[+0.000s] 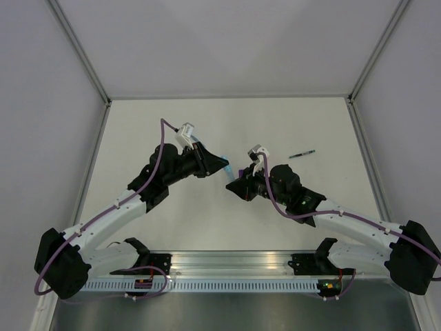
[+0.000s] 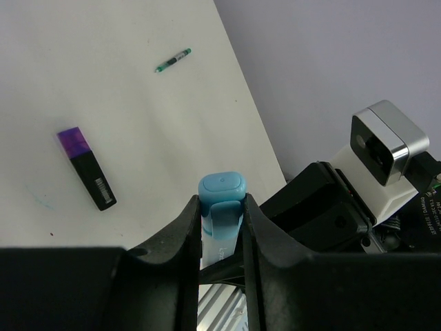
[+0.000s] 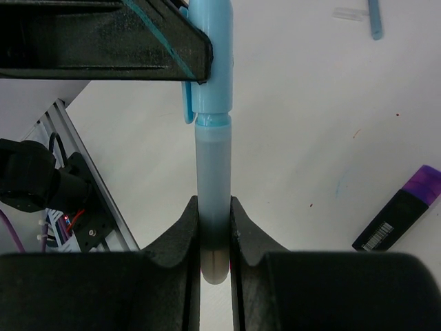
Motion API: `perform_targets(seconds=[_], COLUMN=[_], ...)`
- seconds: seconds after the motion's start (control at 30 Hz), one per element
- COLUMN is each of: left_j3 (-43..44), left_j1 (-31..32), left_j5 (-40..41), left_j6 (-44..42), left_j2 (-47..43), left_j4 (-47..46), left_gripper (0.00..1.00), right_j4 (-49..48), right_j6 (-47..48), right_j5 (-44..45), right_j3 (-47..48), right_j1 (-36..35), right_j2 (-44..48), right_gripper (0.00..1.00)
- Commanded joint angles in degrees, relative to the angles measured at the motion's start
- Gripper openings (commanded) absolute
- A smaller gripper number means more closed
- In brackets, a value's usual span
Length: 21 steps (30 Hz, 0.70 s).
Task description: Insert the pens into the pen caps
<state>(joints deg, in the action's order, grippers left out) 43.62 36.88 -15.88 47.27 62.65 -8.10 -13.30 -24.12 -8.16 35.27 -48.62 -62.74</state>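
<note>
Above the table's middle, my two grippers meet on the light blue marker. My left gripper (image 2: 222,203) is shut on the light blue cap (image 2: 221,187). My right gripper (image 3: 213,207) is shut on the marker's pale barrel (image 3: 213,172). In the right wrist view the cap (image 3: 210,62) sits over the barrel's front end, in line with it. The black-and-purple marker (image 2: 87,167) lies flat on the table. The thin dark green pen (image 2: 172,61) lies farther off, near the right wall. A slim bluish cap (image 3: 375,19) lies at the far edge of the right wrist view.
Grey walls enclose the white table (image 1: 207,227) on three sides. An aluminium rail (image 1: 234,265) with the arm bases runs along the near edge. The green pen (image 1: 302,154) lies beyond the right arm (image 1: 324,210).
</note>
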Motion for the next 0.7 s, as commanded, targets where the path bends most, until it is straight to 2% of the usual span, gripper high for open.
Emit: perform_targets(seconds=[0.0, 0.1, 0.17, 0.27, 0.3, 0.5, 0.67], left_j3=[1.6, 1.5, 1.7, 2.1, 2.1, 1.4, 2.3], left_j1=[1.1, 1.2, 1.2, 1.2, 1.1, 1.2, 1.0], left_j5=[-1.0, -2.8, -4.6, -5.8, -6.1, -6.2, -8.6], left_j6=[-2.3, -2.6, -3.1, -3.5, -3.6, -4.6, -8.0], left_j2=[0.7, 1.7, 2.4, 2.4, 2.3, -0.5, -3.1], left_j4=[4.2, 4.4, 4.5, 4.5, 4.5, 3.3, 1.9], left_gripper=[0.02, 0.02, 0.07, 0.27, 0.36, 0.61, 0.68], right_j4=[-2.6, -2.5, -2.4, -2.5, -2.7, -4.4, -5.7], right_j6=[1.2, 1.4, 1.7, 2.1, 2.1, 2.4, 2.0], right_j5=[5.6, 5.8, 6.0, 5.5, 4.8, 1.1, -1.6], right_j3=[0.3, 0.4, 0.4, 0.6, 0.5, 0.2, -0.1], right_j1=[0.4, 0.4, 0.4, 0.4, 0.4, 0.4, 0.3], right_j2=[1.8, 1.7, 1.6, 1.3, 1.1, 1.6, 2.1], right_gripper=[0.00, 0.00, 0.00, 0.00, 0.00, 0.00, 0.00])
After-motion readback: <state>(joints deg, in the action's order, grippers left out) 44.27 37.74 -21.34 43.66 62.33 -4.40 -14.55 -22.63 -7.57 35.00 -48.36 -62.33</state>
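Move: Under the left hand, whose shut fingers hold the light blue cap already over the pen's top, the pen's body sits about 5 cm lower, 3 cm back and 1 cm to the right. From the right hand, which grips that pen, the cap is some 5 cm up, 3 cm ahead and 1 cm left. On the table, roughly 24 cm below the left hand, a purple-black marker lies about 8 cm ahead and 6 cm right, a blue pen 27 cm ahead and 12 cm left. Pressing the cap down onto the pen, the left hand sinks about 2 cm, while the right keeps its pinch on the body, dips about 1 cm with it and comes back up. Partway down the left fingers start to open wide and let go of the cap; the hand then draws back some 2 cm, turning slightly clockwise and lifting a little at the end. ##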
